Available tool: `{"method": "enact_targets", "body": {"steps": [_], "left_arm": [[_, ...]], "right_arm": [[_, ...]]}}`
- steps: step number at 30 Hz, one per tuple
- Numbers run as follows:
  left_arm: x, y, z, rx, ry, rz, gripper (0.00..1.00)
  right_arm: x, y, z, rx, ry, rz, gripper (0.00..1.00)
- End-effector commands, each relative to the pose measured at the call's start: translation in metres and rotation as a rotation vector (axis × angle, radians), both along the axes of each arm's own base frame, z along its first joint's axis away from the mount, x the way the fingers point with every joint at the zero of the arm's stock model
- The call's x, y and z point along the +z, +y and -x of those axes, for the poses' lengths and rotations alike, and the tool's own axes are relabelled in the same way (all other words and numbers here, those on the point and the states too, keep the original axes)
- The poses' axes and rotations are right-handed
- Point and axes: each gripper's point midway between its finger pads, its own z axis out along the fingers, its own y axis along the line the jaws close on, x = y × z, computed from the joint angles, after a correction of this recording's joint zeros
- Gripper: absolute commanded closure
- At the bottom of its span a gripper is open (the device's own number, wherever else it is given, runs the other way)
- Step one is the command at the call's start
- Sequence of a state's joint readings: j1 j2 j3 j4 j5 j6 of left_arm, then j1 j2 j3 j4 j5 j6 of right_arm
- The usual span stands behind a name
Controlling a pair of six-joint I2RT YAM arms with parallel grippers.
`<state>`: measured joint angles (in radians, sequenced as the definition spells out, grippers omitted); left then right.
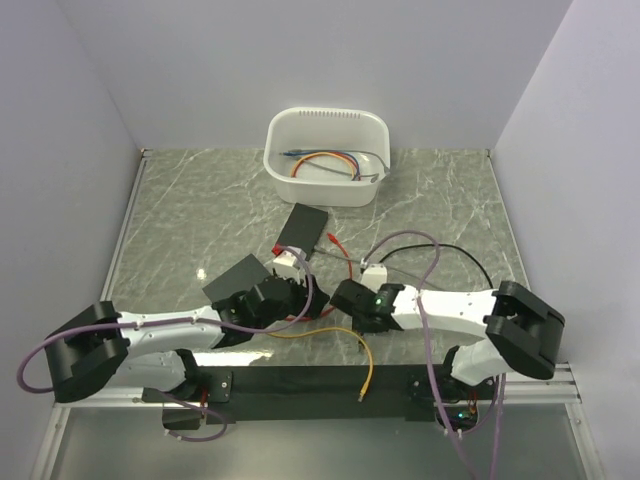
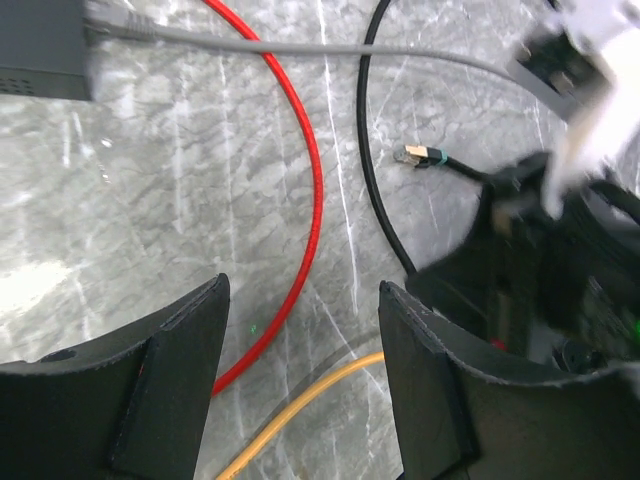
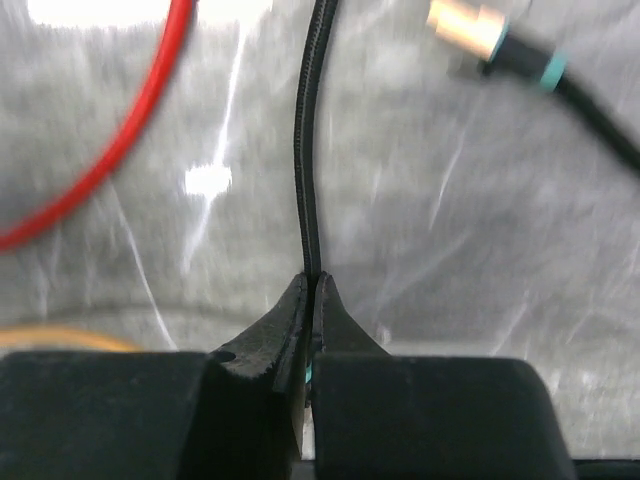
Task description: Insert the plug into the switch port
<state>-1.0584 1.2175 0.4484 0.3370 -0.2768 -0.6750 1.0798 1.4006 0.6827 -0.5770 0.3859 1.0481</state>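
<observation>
The plug (image 3: 470, 28) is gold with a teal collar, on the end of a black cable (image 3: 308, 150); it lies loose on the marble table, also seen as the plug (image 2: 420, 155). My right gripper (image 3: 313, 285) is shut on a stretch of black cable, away from that plug. The dark switch (image 1: 303, 224) lies flat below the tub, and its edge (image 2: 40, 45) has a grey cable (image 2: 300, 45) plugged in. My left gripper (image 2: 303, 300) stands open, with nothing held, above a red cable (image 2: 310, 170) and an orange cable (image 2: 300, 400).
A white tub (image 1: 327, 155) holding several cables stands at the back. A second dark box (image 1: 238, 277) lies beside my left arm. My right arm (image 2: 560, 270) is close on the left gripper's right. Red, orange and grey cables cross the table between the arms.
</observation>
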Motion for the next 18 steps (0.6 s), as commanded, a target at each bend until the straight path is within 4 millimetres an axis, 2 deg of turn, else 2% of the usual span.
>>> {"method": "enact_targets", "body": {"steps": [1, 3, 4, 5, 8, 9, 11, 14, 18], "left_arm": [[0.013, 0.007, -0.002, 0.038, -0.025, 0.017, 0.33], [0.023, 0.008, -0.002, 0.042, -0.036, 0.033, 0.33], [0.022, 0.011, -0.001, 0.046, -0.032, 0.021, 0.33], [0.024, 0.013, -0.001, 0.054, -0.038, 0.017, 0.33], [0.033, 0.018, -0.002, 0.076, -0.058, 0.021, 0.33], [0.035, 0.018, -0.002, 0.079, -0.063, 0.021, 0.33], [0.04, 0.017, -0.003, 0.087, -0.08, 0.03, 0.33], [0.048, 0.009, 0.0, 0.084, -0.109, 0.029, 0.33], [0.06, -0.006, 0.006, 0.095, -0.151, -0.002, 0.34]], "right_arm": [[0.011, -0.014, -0.042, -0.064, -0.071, 0.052, 1.0], [0.031, -0.017, -0.064, -0.071, -0.121, 0.028, 1.0], [0.04, -0.028, -0.079, -0.117, -0.143, 0.024, 1.0], [0.053, -0.029, -0.089, -0.13, -0.173, 0.015, 1.0], [0.083, -0.04, -0.108, -0.154, -0.231, 0.017, 1.0], [0.1, -0.035, -0.116, -0.154, -0.261, -0.01, 1.0], [0.118, -0.023, -0.121, -0.125, -0.276, -0.055, 1.0], [0.129, -0.009, -0.122, -0.09, -0.26, -0.109, 1.0], [0.137, 0.0, -0.12, -0.065, -0.259, -0.163, 1.0]]}}
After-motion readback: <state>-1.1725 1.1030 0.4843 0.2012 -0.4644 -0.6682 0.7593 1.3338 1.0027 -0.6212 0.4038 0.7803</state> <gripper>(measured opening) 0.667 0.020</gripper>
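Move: Ahead of the right hand, which already pinches one end of the black cable close to the tabletop, the switch lies about 27 cm forward and 13 cm left, at roughly the hand's height. The loose red plug is some 24 cm ahead and 6 cm left; the black cable's other plug lies about 8 cm ahead and 4 cm right, both about 1 cm below. From the left hand, the switch is about 22 cm ahead, 5 cm left and 9 cm lower. Sweeping forward low over the table with the black cable still pinched just behind its plug, the right hand swings slightly right, then climbs and eases back left, ending about 12 cm farther out towards the switch and 12 cm higher, fingers tipped some 15 degrees more forward. The empty left hand, part-open, rises about 3 cm. ##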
